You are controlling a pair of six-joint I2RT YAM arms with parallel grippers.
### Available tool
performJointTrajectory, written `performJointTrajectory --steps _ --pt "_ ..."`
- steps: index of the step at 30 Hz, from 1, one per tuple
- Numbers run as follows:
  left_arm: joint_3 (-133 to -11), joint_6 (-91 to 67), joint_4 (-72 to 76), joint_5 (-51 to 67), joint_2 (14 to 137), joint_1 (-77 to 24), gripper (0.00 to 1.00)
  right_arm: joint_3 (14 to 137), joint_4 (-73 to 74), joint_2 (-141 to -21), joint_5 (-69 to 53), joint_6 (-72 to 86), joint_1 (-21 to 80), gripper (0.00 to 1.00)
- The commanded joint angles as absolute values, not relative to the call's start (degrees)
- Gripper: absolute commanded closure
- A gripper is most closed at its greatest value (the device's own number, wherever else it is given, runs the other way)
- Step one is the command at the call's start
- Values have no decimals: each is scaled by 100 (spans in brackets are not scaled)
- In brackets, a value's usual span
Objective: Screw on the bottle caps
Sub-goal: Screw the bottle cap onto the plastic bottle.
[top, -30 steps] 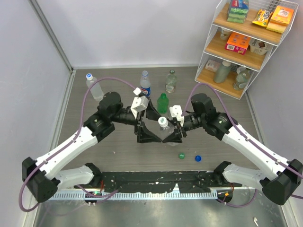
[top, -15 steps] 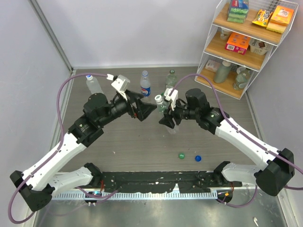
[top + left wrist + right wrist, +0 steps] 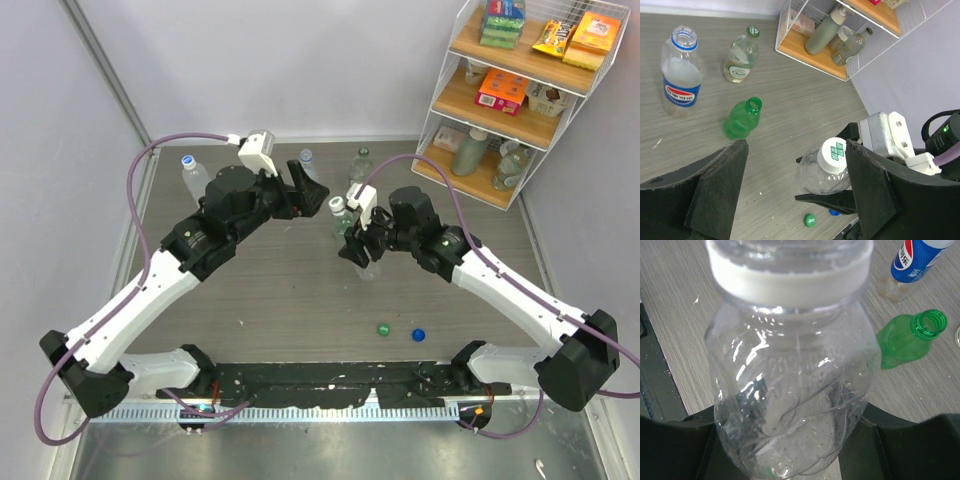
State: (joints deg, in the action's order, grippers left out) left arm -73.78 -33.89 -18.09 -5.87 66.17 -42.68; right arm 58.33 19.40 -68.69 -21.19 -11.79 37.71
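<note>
My right gripper (image 3: pixel 358 250) (image 3: pixel 790 452) is shut on the plain clear bottle (image 3: pixel 352 238) (image 3: pixel 790 390), which carries the white cap (image 3: pixel 338 204) (image 3: pixel 833 155) on its neck. My left gripper (image 3: pixel 305 187) (image 3: pixel 797 192) hangs open up and to the left of that bottle, holding nothing. The open green bottle (image 3: pixel 742 120) (image 3: pixel 905 340) and the open cola bottle (image 3: pixel 682 75) (image 3: pixel 306 159) stand behind. Loose on the table near the front lie the green cap (image 3: pixel 383 327) (image 3: pixel 810 219) and the blue cap (image 3: pixel 418 335).
A clear bottle with a dark green cap (image 3: pixel 361 168) (image 3: pixel 742 54) stands at the back. Another clear bottle (image 3: pixel 195 178) stands back left by the wall. A wire shelf (image 3: pixel 510 100) with snacks and bottles fills the back right corner.
My left gripper drew away from the capped clear bottle and swung up and back. My right gripper carried the bottle back and a little left, still holding it.
</note>
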Motion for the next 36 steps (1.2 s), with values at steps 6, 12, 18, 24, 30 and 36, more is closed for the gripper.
performJointTrajectory --steps 6,12,18,24,30,36 --pt "-8164 -4192 -2548 -598 7171 -4280 23 6117 1978 -7058 -1987 -1292 3771 99" --pt "-8384 -4306 -2909 -536 7479 -4280 25 6100 1881 -7101 -1881 -1301 3771 99" --pt "-8508 -4324 -2918 -282 7655 -4280 28 6108 1872 -7154 -1837 -1274 3779 99" --pt "-8473 -4342 -2891 -149 7708 -4280 29 6108 1898 -7172 -1802 -1310 3806 99" --pt "-8508 -4298 -2874 156 7813 -4280 36 6117 1890 -7189 -1784 -1318 3814 99" --pt "-8551 -4298 -2839 466 7945 -4280 43 6126 1916 -7207 -1784 -1327 3823 99"
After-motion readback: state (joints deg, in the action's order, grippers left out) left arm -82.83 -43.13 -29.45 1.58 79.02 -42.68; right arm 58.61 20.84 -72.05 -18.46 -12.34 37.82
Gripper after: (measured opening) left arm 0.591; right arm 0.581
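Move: The white cap already sits on the neck of the clear plastic bottle in the right gripper; it lies about 4 cm to the right of the left hand and some 5 cm below, neither ahead nor back. The green bottle stands on the table, roughly 10 cm ahead, 6 cm right and 28 cm below; the Pepsi bottle is about 17 cm ahead, 4 cm left. From the right hand the cap is about 10 cm up, 2 cm ahead, 4 cm left. The left hand sinks about 5 cm and shifts some 4 cm to its right onto the white cap, its fingers tipping down by nearly 20 degrees and narrowing from wide to a bit over half open, so that they come to straddle the cap without pinching it. The right hand keeps its grip on the clear bottle and lowers it some 2.5 cm, mostly early on, turning hardly at all. ##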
